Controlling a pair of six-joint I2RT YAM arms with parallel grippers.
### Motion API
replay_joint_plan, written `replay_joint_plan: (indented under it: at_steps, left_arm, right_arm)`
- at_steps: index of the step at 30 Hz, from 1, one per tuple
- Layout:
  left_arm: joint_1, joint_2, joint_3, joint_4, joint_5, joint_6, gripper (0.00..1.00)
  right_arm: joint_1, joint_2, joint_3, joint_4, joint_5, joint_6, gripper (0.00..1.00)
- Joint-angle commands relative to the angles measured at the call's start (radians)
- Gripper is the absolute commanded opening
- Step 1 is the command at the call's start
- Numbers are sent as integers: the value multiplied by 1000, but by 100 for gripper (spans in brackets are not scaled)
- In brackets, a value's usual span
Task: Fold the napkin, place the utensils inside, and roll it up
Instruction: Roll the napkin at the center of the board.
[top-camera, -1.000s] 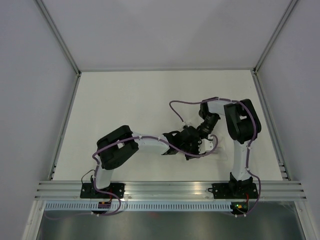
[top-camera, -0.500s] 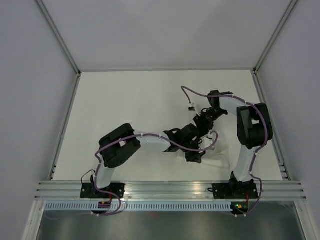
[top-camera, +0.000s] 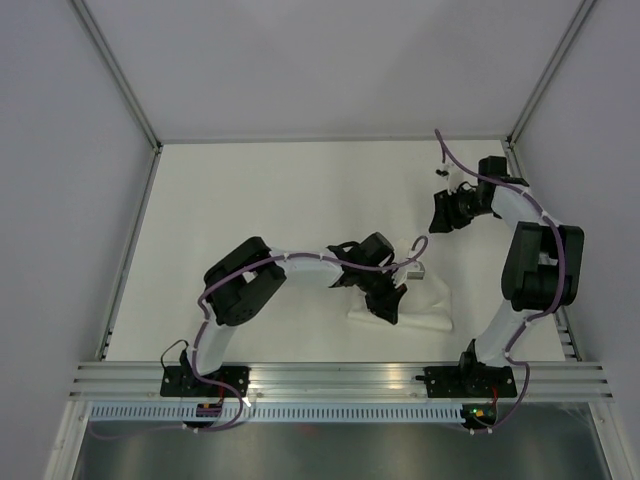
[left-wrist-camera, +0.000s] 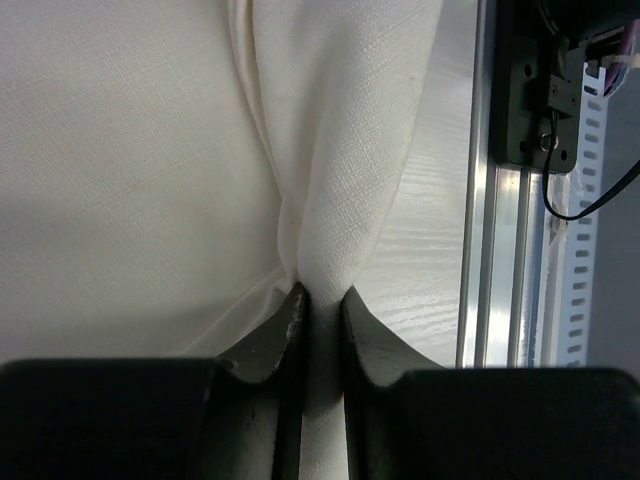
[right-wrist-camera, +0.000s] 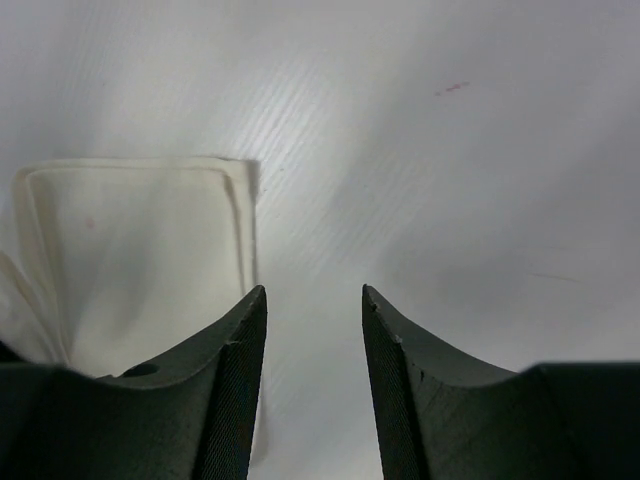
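Note:
The white napkin (top-camera: 425, 318) lies partly spread out, with a folded strip along its front edge, near the table's front, right of centre. My left gripper (top-camera: 390, 308) sits on its left part. In the left wrist view that gripper (left-wrist-camera: 320, 292) is shut on a pinched fold of the napkin (left-wrist-camera: 340, 150), with cloth filling the gap between the fingers. My right gripper (top-camera: 437, 212) hangs at the back right, well away from the napkin. Its jaws (right-wrist-camera: 312, 290) are open with only bare table between them, and a hemmed corner of the napkin (right-wrist-camera: 130, 250) shows to the left. The utensils are out of view.
An aluminium rail (top-camera: 340, 378) runs along the near edge, close to the napkin, and shows in the left wrist view (left-wrist-camera: 490, 250). Enclosure walls with metal posts (top-camera: 130, 90) bound the table. A purple cable (top-camera: 455, 160) loops off the right arm.
The right arm has swung from beside the left gripper out to the back right, and its jaws have opened. The left gripper has kept its hold on the napkin, shifting only slightly.

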Motion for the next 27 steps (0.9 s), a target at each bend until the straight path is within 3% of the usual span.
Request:
replay_joint_plan:
  at_steps: [1,7,14,21,27]
  left_arm:
    - [25,43,72,-139,-5,-109,2]
    - [45,130,222,-311,41,-147,2]
    - [100,213,339,-397,182,-225,2]
    - [147,253,339,-379,297,-291,2]
    - [183,323,370,-381,381,-351,3]
  right_arm:
    - [-47,-56,57,91,6,96,49]
    - [-173,-95,84,54,-72,69,49]
    - [-178,-270,-28,48,-92,-37,50]
    - [-138,-433,-83,-234,-179,-377,51]
    - [-72,-557,-223,-348,-189,-615,50]
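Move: The left hand already pinches the rolled near edge of the napkin; the napkin's flat part, onto which it is to roll, is centred about 8 cm ahead and 5 cm right, nearly level. That edge's right end lies some 15 cm right and 1 cm back of this hand. From the empty right hand, the same end is about 22 cm back, hardly to either side, and 6 cm down; the flat part is roughly 14 cm back and 9 cm left, also 6 cm below. Keep the left gripper pinched on the rolled edge and roll it forward about 3 cm along the board, tipping the wrist some 35 degrees so the fingers swing to point back towards the base. Meanwhile carry the half-open right gripper right and slightly forward, rising, then bring it back and left towards the roll's right end, finishing about 10 cm higher, tilted up and turned slightly counter-clockwise. ##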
